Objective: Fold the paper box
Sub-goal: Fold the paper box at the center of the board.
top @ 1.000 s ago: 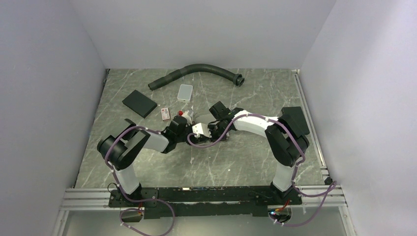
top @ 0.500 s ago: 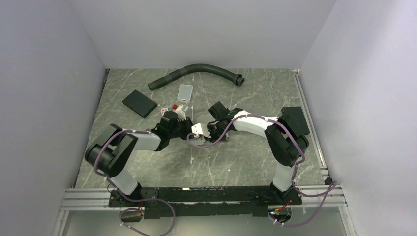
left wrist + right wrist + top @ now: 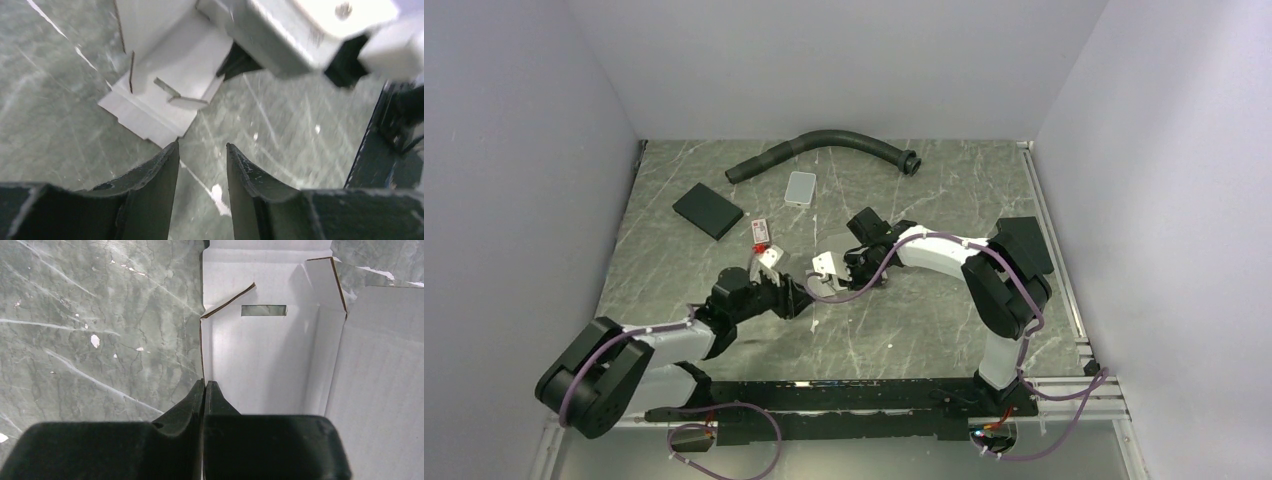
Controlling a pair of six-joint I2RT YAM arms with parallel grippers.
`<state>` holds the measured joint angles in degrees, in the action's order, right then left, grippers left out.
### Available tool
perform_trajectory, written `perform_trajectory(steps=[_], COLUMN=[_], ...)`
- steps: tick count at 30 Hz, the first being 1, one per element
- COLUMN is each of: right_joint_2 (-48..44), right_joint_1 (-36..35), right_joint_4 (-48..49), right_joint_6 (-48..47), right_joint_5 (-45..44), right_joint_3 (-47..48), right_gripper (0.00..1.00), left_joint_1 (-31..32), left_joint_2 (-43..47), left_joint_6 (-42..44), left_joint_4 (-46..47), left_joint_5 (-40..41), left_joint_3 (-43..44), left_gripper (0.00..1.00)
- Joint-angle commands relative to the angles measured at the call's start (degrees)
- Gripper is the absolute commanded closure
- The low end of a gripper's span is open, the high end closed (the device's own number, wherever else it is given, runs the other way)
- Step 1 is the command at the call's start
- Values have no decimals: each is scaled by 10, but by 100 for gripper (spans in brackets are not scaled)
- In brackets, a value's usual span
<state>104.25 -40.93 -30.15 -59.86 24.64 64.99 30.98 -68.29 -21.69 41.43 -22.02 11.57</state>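
Note:
The paper box [image 3: 270,355] is a white creased sheet with a slot and tabbed flaps, lying partly raised on the marble table. My right gripper [image 3: 205,382] is shut on one thin edge of a panel, with the sheet spreading out to its right. In the top view the right gripper [image 3: 845,268] sits mid-table. My left gripper [image 3: 202,145] is open with only bare table between its fingers, a short way back from the paper box's [image 3: 167,65] stepped corner flap. From above, the left gripper [image 3: 804,298] is slightly raised, near and left of the right one.
A black flat pad [image 3: 707,211], a small red-and-white card [image 3: 762,232] and a light grey tile [image 3: 801,187] lie behind the grippers. A dark corrugated hose [image 3: 824,148] curves along the back. The right arm's white wrist housing [image 3: 300,30] hangs over the box. Walls close three sides.
My left gripper has opened, and the left arm has drawn back toward the near edge, its gripper rising a little but staying near the box. The right arm and its grip have not moved.

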Motion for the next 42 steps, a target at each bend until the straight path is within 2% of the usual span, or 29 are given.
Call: perform_trajectory(steps=[1,6,11,18,26,28,34,38,40,42], right_joint_2=[13,13,13,11,9,7,-4,-8,-10,-13], right_joint_1=[-2,0,0,1,9,15,30,38,40,42], right_joint_4=[1,1,-4,-5,-15,-23,-43,-48,-48,-50], right_joint_6=[-1,6,8,14,23,27,24,24,24,25], right_joint_5=[15,18,24,31,59,76,106,118,124,127], right_joint_3=[9,11,15,17,25,32,39,40,40,40], right_gripper=[100,100,100,100,100,100,100,100,100,100], left_joint_1=[15,36,91,104,107,108,108,108,108,108], left_joint_2=[-44,-103,-163,-271,-374,-388,-344,-261,-201,-131], left_joint_6=[116,129,180,209,210,234,252,267,262,266], left_joint_4=[115,168,191,317,457,475,475,448,385,279], left_joint_5=[-60,-74,0,79,77,67,57,65,46,20], left_joint_3=[-2,7,23,24,23,16,-7,-39,-36,-23], left_gripper=[55,56,56,55,54,54,53,39,37,25])
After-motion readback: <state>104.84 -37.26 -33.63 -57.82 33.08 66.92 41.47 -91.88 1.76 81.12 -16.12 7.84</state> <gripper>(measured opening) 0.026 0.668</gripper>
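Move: The near-left corner flap of the paper box stands roughly 5 cm ahead of the left hand, 5 cm to its right and 7 cm below. The box's left end flap lies about 8 cm ahead, 2 cm right and 8 cm down; a white chip on the table is some 3 cm back, level sideways and 9 cm down. From the right hand, which already pinches the near wall, the corner flap lies about 7 cm left and 2 cm forward at the same height. The right hand keeps its pinch on the near wall of the paper box, staying almost still, then lifting about 1 cm and tilting slightly. Free of the box at the outset, the left hand draws back a little while sinking and going right, then eases forward, low by the corner flap. Finally it rises 4 cm, having tipped its fingers up some 30 degrees to about level, and opens them wider. ##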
